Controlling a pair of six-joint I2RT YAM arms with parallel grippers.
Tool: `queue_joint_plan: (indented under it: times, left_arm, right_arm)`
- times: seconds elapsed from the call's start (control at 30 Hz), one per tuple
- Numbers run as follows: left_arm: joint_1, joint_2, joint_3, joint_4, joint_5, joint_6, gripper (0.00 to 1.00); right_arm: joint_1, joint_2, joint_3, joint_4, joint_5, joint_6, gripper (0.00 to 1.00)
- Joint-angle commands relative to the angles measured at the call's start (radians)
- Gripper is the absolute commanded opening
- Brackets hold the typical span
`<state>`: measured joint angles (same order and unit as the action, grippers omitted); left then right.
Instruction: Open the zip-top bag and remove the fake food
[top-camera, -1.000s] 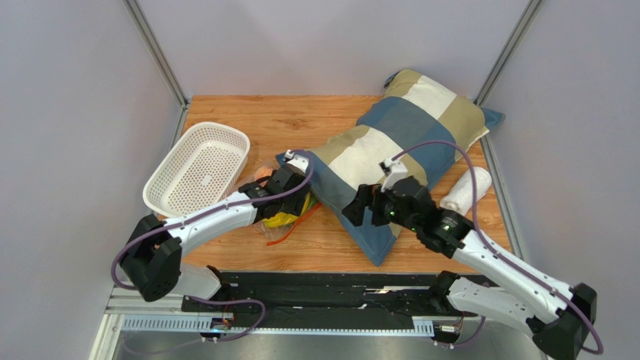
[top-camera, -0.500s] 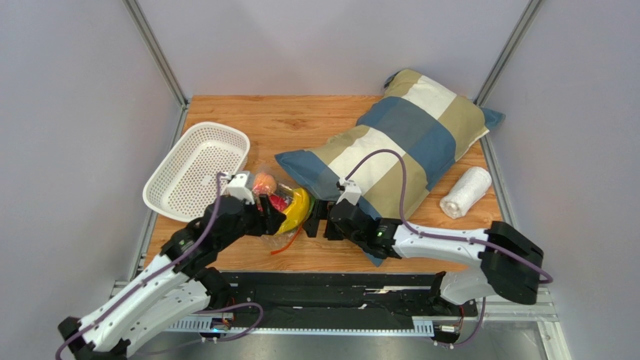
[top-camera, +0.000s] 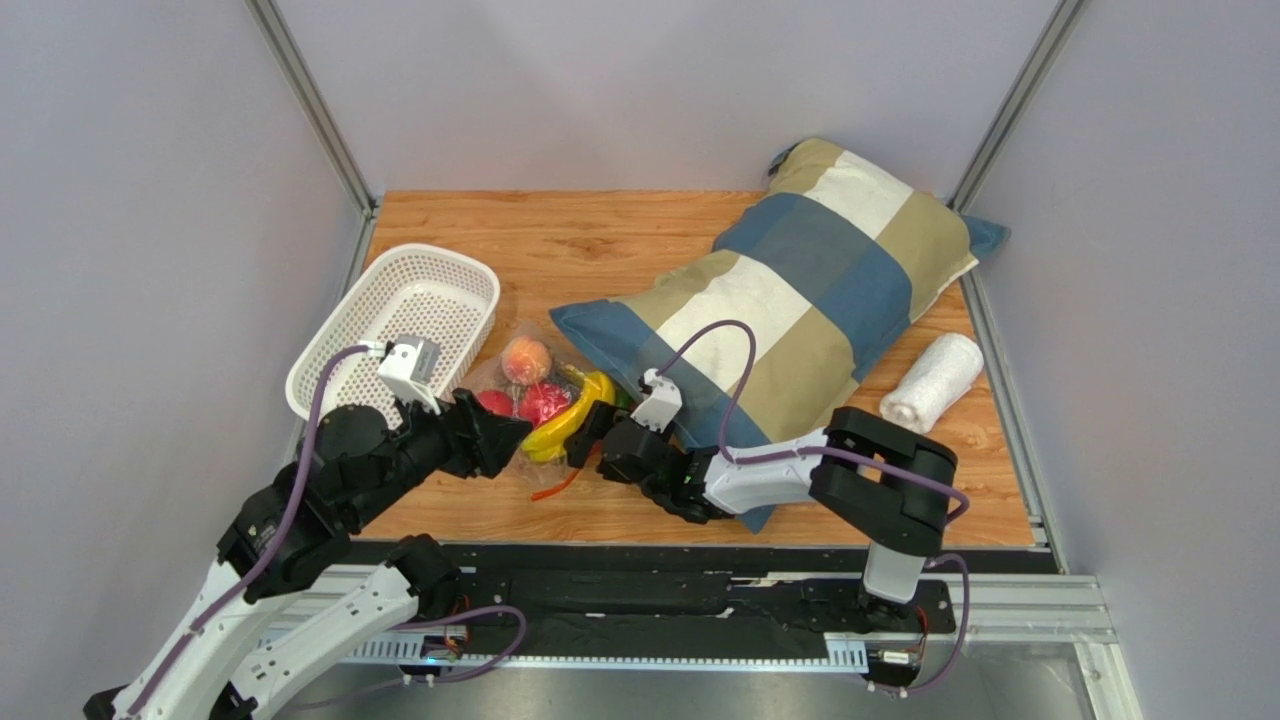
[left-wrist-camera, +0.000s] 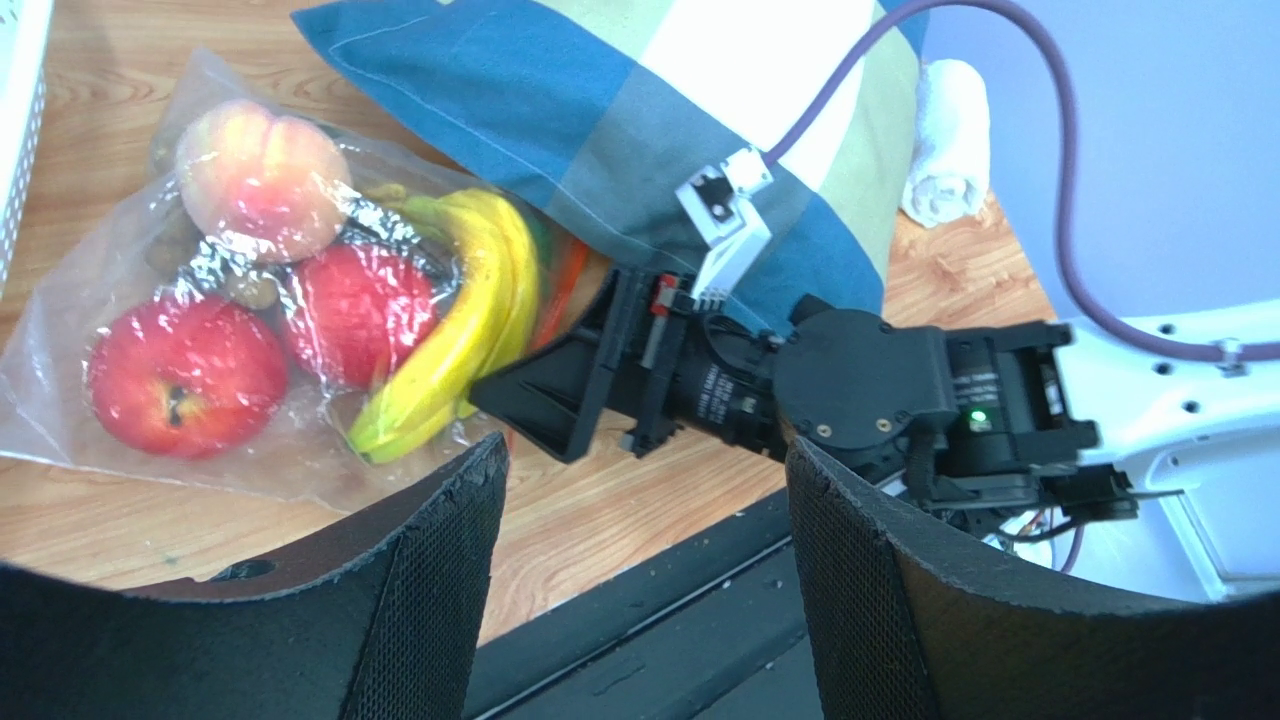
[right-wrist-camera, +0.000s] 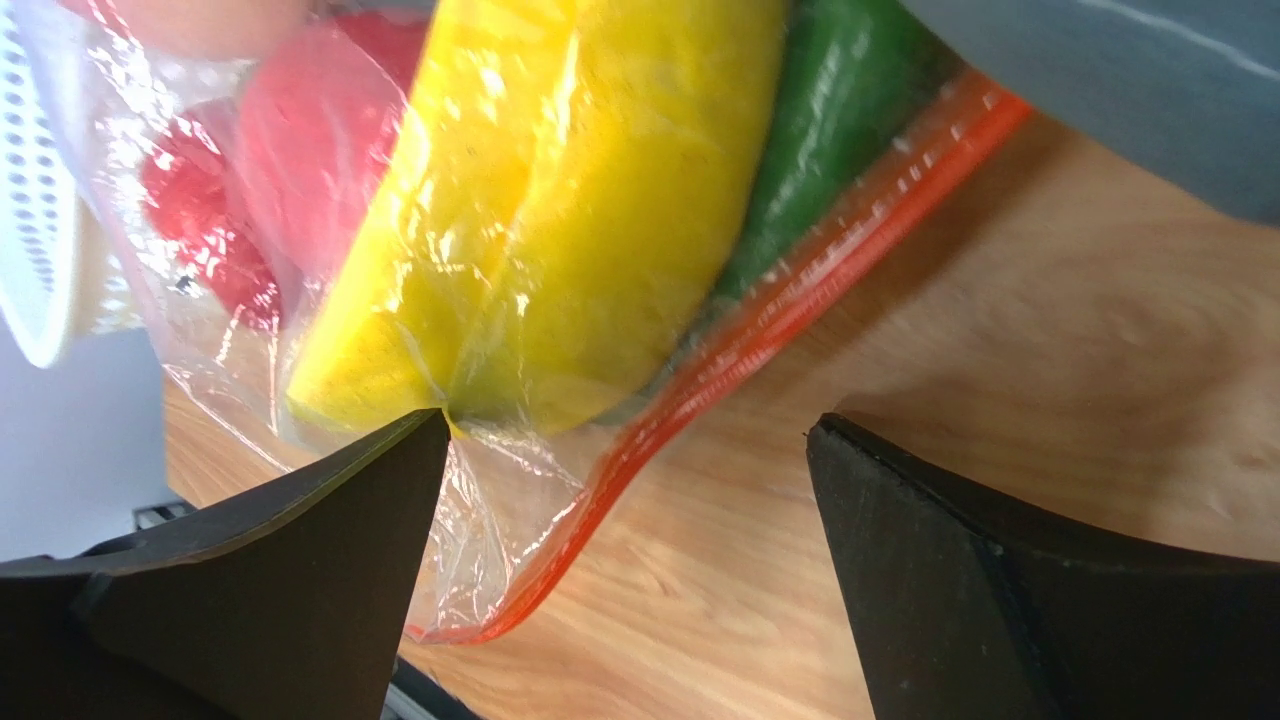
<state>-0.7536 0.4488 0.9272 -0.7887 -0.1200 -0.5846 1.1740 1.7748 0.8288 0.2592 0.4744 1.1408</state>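
Note:
The zip-top bag (top-camera: 529, 393) lies sealed on the wooden table between the basket and the pillow, its orange-red zipper strip (right-wrist-camera: 781, 300) on the side nearer the right arm. Through the plastic I see the fake food: a peach (left-wrist-camera: 256, 180), two red apples (left-wrist-camera: 181, 375), a yellow banana (right-wrist-camera: 571, 195) and a green vegetable (right-wrist-camera: 827, 120). My left gripper (top-camera: 493, 444) is open and empty at the bag's near-left side. My right gripper (right-wrist-camera: 628, 435) is open, low over the table, with the zipper strip's end between its fingers but not pinched.
A white mesh basket (top-camera: 398, 338) stands left of the bag. A large checked pillow (top-camera: 781, 293) lies diagonally at the right, its corner against the bag. A rolled white towel (top-camera: 932, 383) sits at the far right. The table's front edge runs just below both grippers.
The left arm has drawn back from over the bag to its near-left side. The right arm has swung left off the pillow and come down at the bag's zipper end.

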Motion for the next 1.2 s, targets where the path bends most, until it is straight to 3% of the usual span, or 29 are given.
queue_joint_plan:
  times: [0.0,0.13,0.17,0.23,0.3,0.37,0.53,0.77,0.9,1.07,1.17]
  left_arm:
    - [0.002,-0.013,0.042,-0.030,0.034,0.057,0.73]
    - [0.002,-0.030,0.059,-0.053,0.017,0.072,0.73]
    - [0.002,-0.033,0.070,-0.060,0.016,0.077,0.73]
    - [0.000,-0.036,0.081,-0.069,0.022,0.081,0.73]
    - [0.002,-0.038,0.090,-0.069,0.037,0.089,0.74]
    - [0.000,-0.038,0.101,-0.073,0.042,0.092,0.74]
    - [0.002,-0.009,0.130,-0.086,0.075,0.121,0.74]
    - [0.002,0.079,0.154,-0.049,0.112,0.138,0.75]
    - [0.002,0.110,0.165,-0.018,0.140,0.128,0.74]
    - [0.002,0.119,0.188,0.031,0.128,0.069,0.74]
    - [0.002,0.123,0.187,0.061,0.077,0.031,0.77]
  right_arm:
    - [0.000,0.081,0.036,0.230,0.083,-0.019,1.00]
    - [-0.001,0.133,0.017,0.368,0.072,-0.171,0.85]
    - [0.000,0.143,0.003,0.412,0.063,-0.208,0.74]
    - [0.000,0.147,-0.026,0.549,0.050,-0.265,0.67]
    - [0.000,0.155,-0.056,0.662,0.012,-0.372,0.46]
    - [0.000,0.144,-0.051,0.658,-0.005,-0.429,0.27]
    - [-0.001,0.048,0.015,0.379,-0.126,-0.584,0.00]
    - [0.000,-0.210,0.082,-0.164,-0.232,-0.785,0.00]
    - [-0.025,-0.348,0.161,-0.380,-0.315,-0.956,0.00]
    - [-0.128,-0.400,0.314,-0.579,-0.657,-1.176,0.00]
    - [-0.143,-0.364,0.418,-0.754,-0.756,-1.340,0.00]
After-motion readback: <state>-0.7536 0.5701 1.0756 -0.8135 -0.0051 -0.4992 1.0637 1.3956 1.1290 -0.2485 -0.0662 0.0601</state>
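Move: The bag's red zip edge runs almost between the right hand's open fingers, its middle about 1 cm ahead, 2 cm to the left and 2 cm below. The bananas lie some 5 cm ahead and 4 cm left of that hand, the peach about 12 ahead and 10 left, all at about table height. The pillow's middle is roughly 17 cm ahead and 23 to the right. From the left hand, the zip edge is about 8 cm ahead, 7 right and 26 below. Forward and left by about 4 cm, low over the table, the right hand slides its fingers onto the zip edge and shuts them there, pinching it near its middle. It then climbs some 16 cm with the pinch kept, easing right and back, while the wrist turns roughly 50 degrees counter-clockwise and the fingertips swing up towards level. The left hand, still open, rises a few centimetres. ##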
